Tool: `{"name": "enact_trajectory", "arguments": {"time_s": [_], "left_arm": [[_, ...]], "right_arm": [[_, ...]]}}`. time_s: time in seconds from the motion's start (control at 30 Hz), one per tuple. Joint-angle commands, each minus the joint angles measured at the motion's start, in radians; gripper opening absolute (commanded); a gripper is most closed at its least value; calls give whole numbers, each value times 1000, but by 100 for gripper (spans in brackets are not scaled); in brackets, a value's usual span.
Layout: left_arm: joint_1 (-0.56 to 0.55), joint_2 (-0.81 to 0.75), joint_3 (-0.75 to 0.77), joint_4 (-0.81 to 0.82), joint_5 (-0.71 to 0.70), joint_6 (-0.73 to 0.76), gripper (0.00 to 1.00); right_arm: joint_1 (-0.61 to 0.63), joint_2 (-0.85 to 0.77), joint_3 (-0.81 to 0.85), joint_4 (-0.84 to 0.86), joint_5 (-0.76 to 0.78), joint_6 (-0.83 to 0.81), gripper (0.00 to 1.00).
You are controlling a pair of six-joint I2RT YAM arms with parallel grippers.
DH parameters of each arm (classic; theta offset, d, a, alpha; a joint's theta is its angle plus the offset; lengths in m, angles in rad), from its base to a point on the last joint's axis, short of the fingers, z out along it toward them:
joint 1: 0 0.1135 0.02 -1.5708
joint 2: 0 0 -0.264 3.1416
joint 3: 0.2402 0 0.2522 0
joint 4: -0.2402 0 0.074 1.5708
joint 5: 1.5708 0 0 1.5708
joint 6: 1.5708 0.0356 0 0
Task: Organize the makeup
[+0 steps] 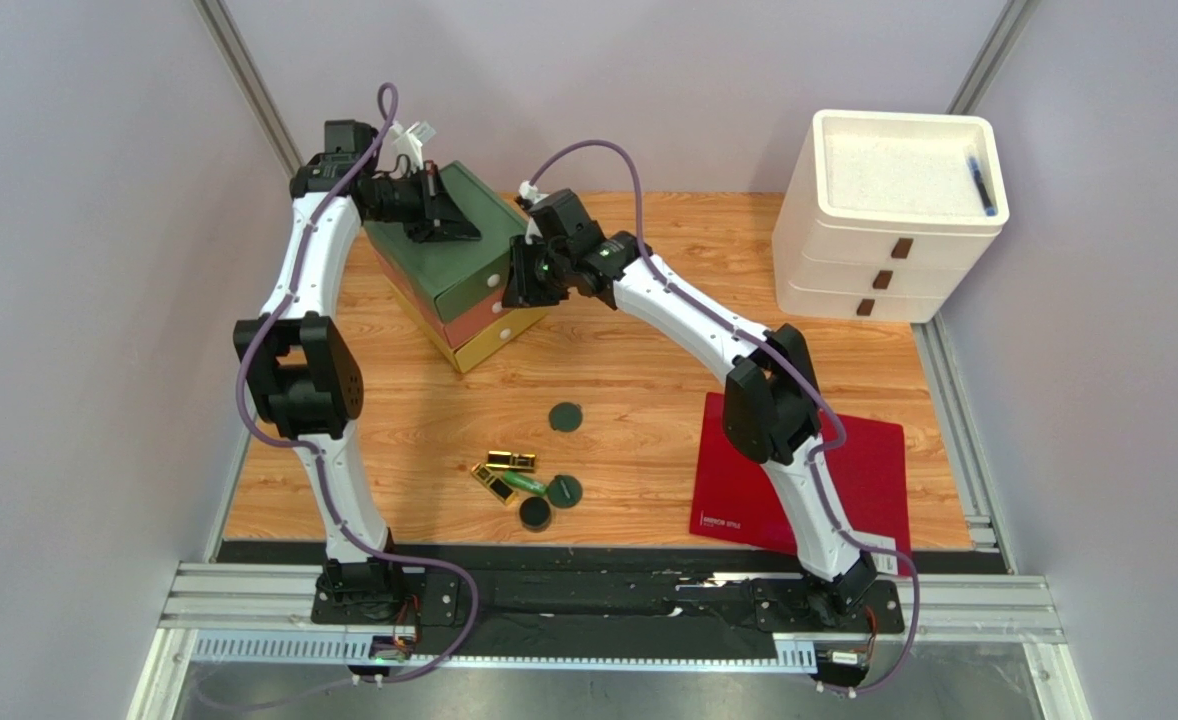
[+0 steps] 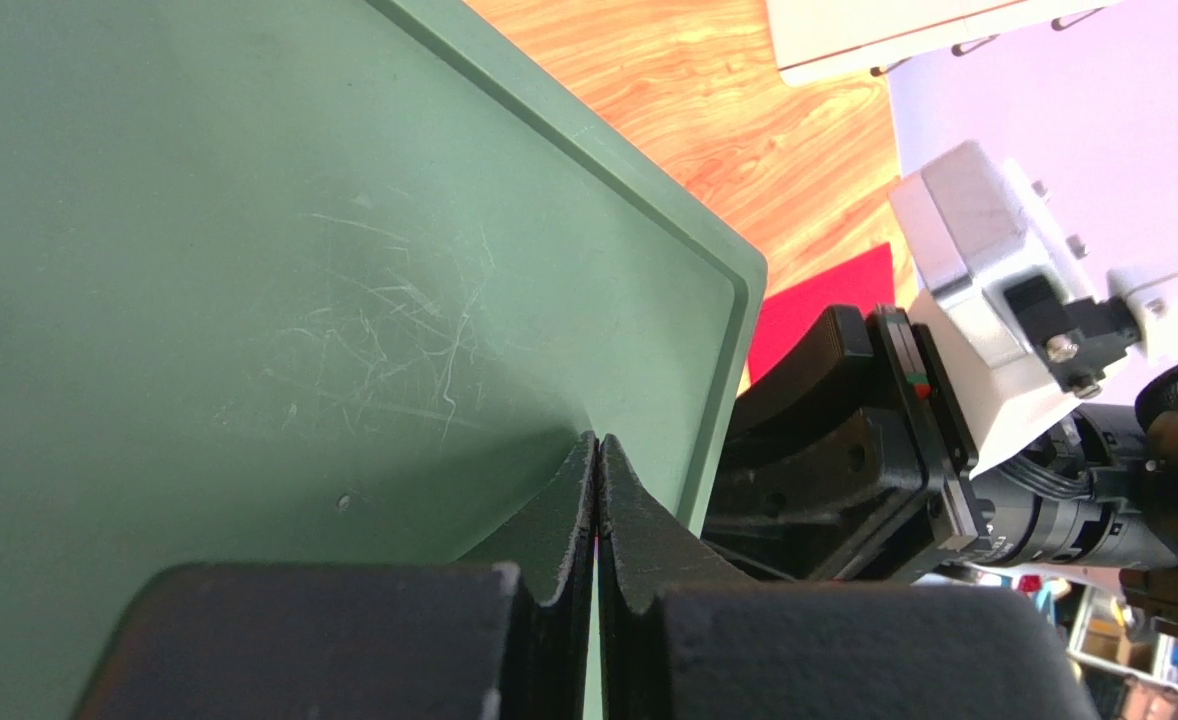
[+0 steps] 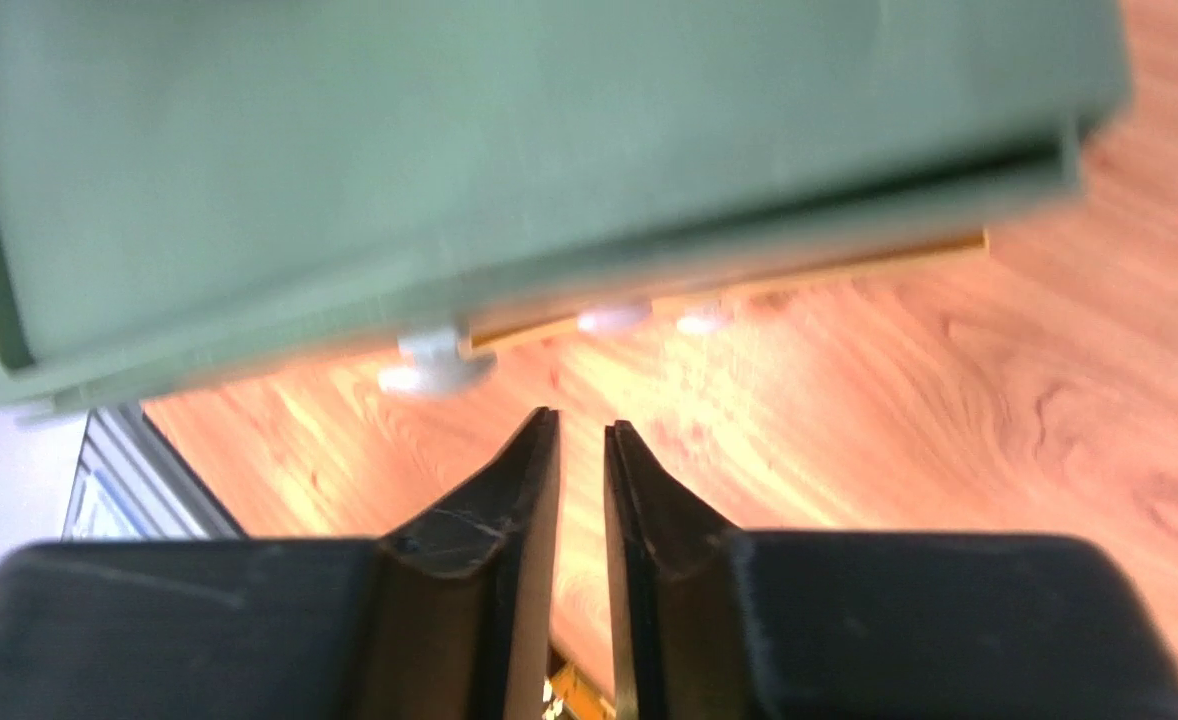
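The makeup lies loose on the wooden table: three dark green round compacts (image 1: 565, 417) (image 1: 562, 489) (image 1: 535, 513), gold lipstick tubes (image 1: 513, 458) and a green tube (image 1: 523, 485). A small drawer stack (image 1: 468, 278) has green, orange and yellow tiers. My left gripper (image 1: 453, 222) (image 2: 597, 440) is shut, its tips resting on the stack's green top (image 2: 280, 300). My right gripper (image 1: 517, 278) (image 3: 580, 425) hovers at the stack's front, just short of a white knob (image 3: 433, 365). Its jaws stand a narrow gap apart with wood and a bit of the gold makeup showing between them.
A white three-drawer unit (image 1: 888, 210) stands at the back right with a small blue item (image 1: 980, 180) on top. A flat red sheet (image 1: 866, 465) lies at the front right under the right arm. A metal rail (image 1: 610, 600) runs along the near edge.
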Motion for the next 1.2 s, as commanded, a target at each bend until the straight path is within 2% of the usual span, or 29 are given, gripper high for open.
{"name": "enact_trajectory", "arguments": {"time_s": [0.0, 0.17, 0.3, 0.4, 0.5, 0.6, 0.73, 0.87, 0.93, 1.03, 1.17], "left_arm": [[7, 2, -51, -24, -72, -16, 0], [2, -5, -71, 26, -60, -39, 0], [-2, -91, -212, 170, -69, -85, 0], [-19, -183, -332, 313, -122, -118, 0], [-41, -309, -450, 474, -233, -118, 1], [-44, -401, -490, 503, -345, -97, 1], [-45, -437, -417, 423, -469, -42, 5], [-44, -426, -361, 367, -527, -5, 15], [-45, -404, -329, 327, -573, 6, 18], [-44, -346, -269, 249, -595, 13, 20], [-44, -303, -255, 211, -573, -13, 19]], "right_arm": [[-25, -149, -61, 64, -82, 72, 26], [-73, -230, -202, 121, -143, 153, 34], [-88, -259, -237, 134, -163, 161, 38], [-90, -259, -243, 137, -180, 167, 39], [-91, -247, -236, 144, -200, 173, 39], [-91, -232, -225, 152, -240, 175, 39], [-98, -224, -243, 175, -312, 208, 42], [-108, -232, -329, 305, -390, 290, 51], [-119, -233, -392, 360, -430, 356, 52], [-137, -223, -478, 491, -492, 435, 53], [-154, -197, -582, 792, -567, 624, 56]]}}
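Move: The middle red drawer's knob is about 3 cm ahead of the right hand, 4 cm to its left and 6 cm below. The green drawer's knob sits above the red one, roughly at hand height; the yellow drawer's knob is some 11 cm below the hand, on the same front. The round green compact lies about 8 cm back, 5 cm right, 15 cm below. From the left hand, the red knob is about 6 cm back, 3 cm right and 9 cm down. Up and to the right, the right hand backs off the shut green drawer's front, rising about 6 cm, then draws back and sinks while its fingers open wider and swing flatter, pointing more to the left. The left hand slides back briefly, then lifts off the green top, up and left about 5 cm, its fingers swinging some 35 degrees to point more forward and parting slightly. ##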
